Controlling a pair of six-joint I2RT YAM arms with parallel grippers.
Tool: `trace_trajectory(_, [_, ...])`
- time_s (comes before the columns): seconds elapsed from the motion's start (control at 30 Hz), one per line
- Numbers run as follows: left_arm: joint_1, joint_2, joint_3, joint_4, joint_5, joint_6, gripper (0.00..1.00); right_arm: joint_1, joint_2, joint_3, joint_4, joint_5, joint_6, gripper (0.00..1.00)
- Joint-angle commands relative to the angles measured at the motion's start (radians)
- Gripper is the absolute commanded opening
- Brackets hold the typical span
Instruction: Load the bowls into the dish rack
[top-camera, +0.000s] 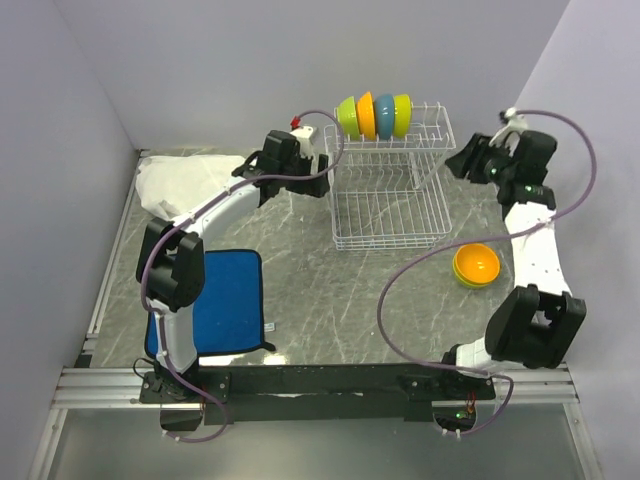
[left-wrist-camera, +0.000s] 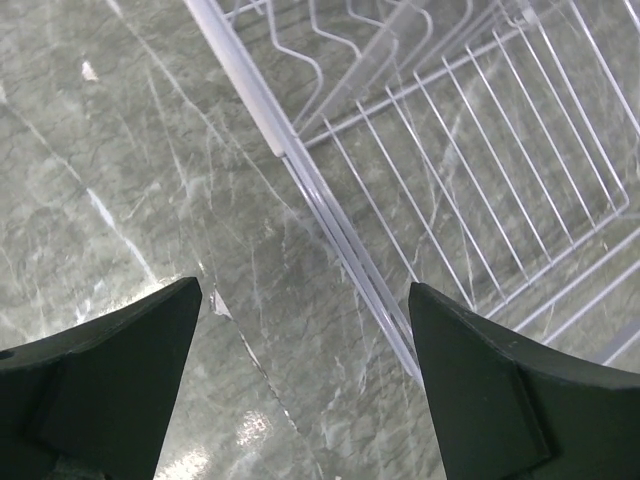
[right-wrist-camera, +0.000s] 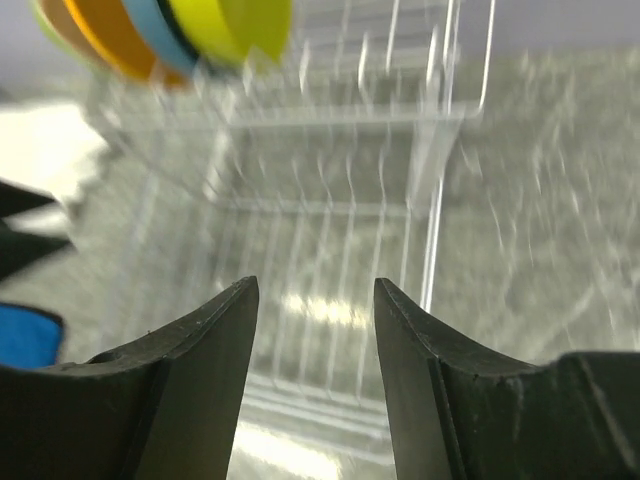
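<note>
The white wire dish rack (top-camera: 388, 205) stands at the back middle of the table. Several bowls stand on edge in its upper shelf: lime green (top-camera: 348, 117), orange (top-camera: 366, 115), blue (top-camera: 384, 115) and yellow-green (top-camera: 402, 113). One more orange bowl (top-camera: 476, 265), nested in a yellow-green one, sits upright on the table to the right of the rack. My left gripper (top-camera: 320, 175) hovers open and empty by the rack's left edge (left-wrist-camera: 330, 215). To the right of the rack my right gripper (top-camera: 462, 160) is also open and empty, facing the rack (right-wrist-camera: 330, 190) and the racked bowls (right-wrist-camera: 160, 35).
A blue cloth mat (top-camera: 225, 300) lies at the front left by the left arm's base. A crumpled white cloth (top-camera: 185, 180) lies at the back left. Grey walls close in the table at the back and on both sides.
</note>
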Motion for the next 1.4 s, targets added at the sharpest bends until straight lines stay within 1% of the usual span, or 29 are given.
trace_trajectory(0.0, [-0.017,0.006,0.016,0.037,-0.059,-0.078,0.91,0.054,0.000,-0.066,-0.154,0.195,-0.202,0.58])
trace_trajectory(0.1, [-0.032,0.025,0.023,0.048,-0.036,-0.076,0.88,0.072,0.100,0.021,-0.269,0.271,-0.223,0.58])
trace_trajectory(0.13, [-0.037,0.029,0.025,0.045,-0.031,-0.075,0.85,0.074,0.127,0.045,-0.321,0.277,-0.233,0.57])
trace_trajectory(0.17, [-0.038,0.043,0.028,0.041,-0.027,-0.075,0.83,0.077,0.161,0.075,-0.330,0.307,-0.243,0.56])
trace_trajectory(0.23, [-0.041,0.055,0.036,0.036,-0.019,-0.082,0.77,0.077,0.170,0.076,-0.323,0.315,-0.263,0.56])
trace_trajectory(0.3, [-0.046,0.071,0.037,0.044,-0.022,-0.082,0.74,0.079,0.172,0.073,-0.320,0.324,-0.303,0.56])
trace_trajectory(0.33, [-0.047,0.075,0.039,0.050,-0.024,-0.079,0.69,0.079,0.181,0.085,-0.332,0.329,-0.309,0.56])
trace_trajectory(0.53, [-0.060,0.121,0.060,0.047,-0.036,-0.071,0.62,0.079,0.246,0.119,-0.358,0.323,-0.309,0.54])
trace_trajectory(0.73, [-0.066,0.141,0.060,0.041,-0.040,-0.065,0.51,0.091,0.293,0.132,-0.373,0.329,-0.312,0.52])
trace_trajectory(0.8, [-0.067,0.149,0.065,0.041,-0.024,-0.059,0.37,0.098,0.312,0.135,-0.380,0.337,-0.319,0.52])
trace_trajectory(0.83, [-0.067,0.152,0.068,0.036,-0.019,-0.056,0.26,0.100,0.315,0.138,-0.384,0.337,-0.319,0.51])
trace_trajectory(0.9, [-0.069,0.157,0.074,0.031,-0.016,-0.055,0.19,0.106,0.319,0.138,-0.381,0.338,-0.326,0.47])
trace_trajectory(0.93, [-0.069,0.157,0.077,0.030,-0.022,-0.055,0.09,0.106,0.318,0.135,-0.377,0.340,-0.328,0.45])
trace_trajectory(0.97, [-0.069,0.155,0.079,0.027,-0.027,-0.056,0.06,0.108,0.315,0.133,-0.373,0.340,-0.331,0.43])
trace_trajectory(1.0, [-0.069,0.150,0.080,0.027,-0.034,-0.053,0.03,0.112,0.313,0.130,-0.370,0.337,-0.332,0.38])
trace_trajectory(1.03, [-0.069,0.146,0.080,0.022,-0.046,-0.052,0.01,0.115,0.310,0.125,-0.364,0.335,-0.334,0.36])
trace_trajectory(1.07, [-0.069,0.144,0.079,0.021,-0.053,-0.048,0.01,0.120,0.312,0.125,-0.364,0.335,-0.334,0.34])
trace_trajectory(1.1, [-0.069,0.141,0.076,0.019,-0.057,-0.045,0.01,0.121,0.312,0.124,-0.363,0.326,-0.337,0.29])
trace_trajectory(1.17, [-0.067,0.127,0.070,0.018,-0.071,-0.041,0.01,0.129,0.318,0.122,-0.363,0.318,-0.334,0.24])
trace_trajectory(1.2, [-0.067,0.123,0.062,0.016,-0.074,-0.041,0.01,0.135,0.319,0.122,-0.363,0.311,-0.334,0.20])
trace_trajectory(1.37, [-0.066,0.078,0.021,0.013,-0.097,-0.038,0.01,0.184,0.319,0.112,-0.352,0.294,-0.334,0.11])
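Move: The left gripper is aimed at the dish rack's lower left rail, about 5 cm to its right and 5 cm below; the leftmost lime bowl in the rack's upper tier is some 13 cm ahead, 8 right and 12 above it. From the right gripper, the lower right rail lies about 18 cm below, 1 back and 2 right. The rightmost lime bowl is 14 ahead and 11 left at hand height, and the orange bowl stack 17 back, 10 right and 20 below. Drop the right gripper about 17 cm onto the rack's right rail, tipping its fingers some 30 degrees further down, then shut them around the rail while easing about 3 cm left. Meanwhile sink the left gripper about 5 cm and take it right to the left rail, close its wide-open fingers on that rail, then come back slightly left with the rail pinched. ##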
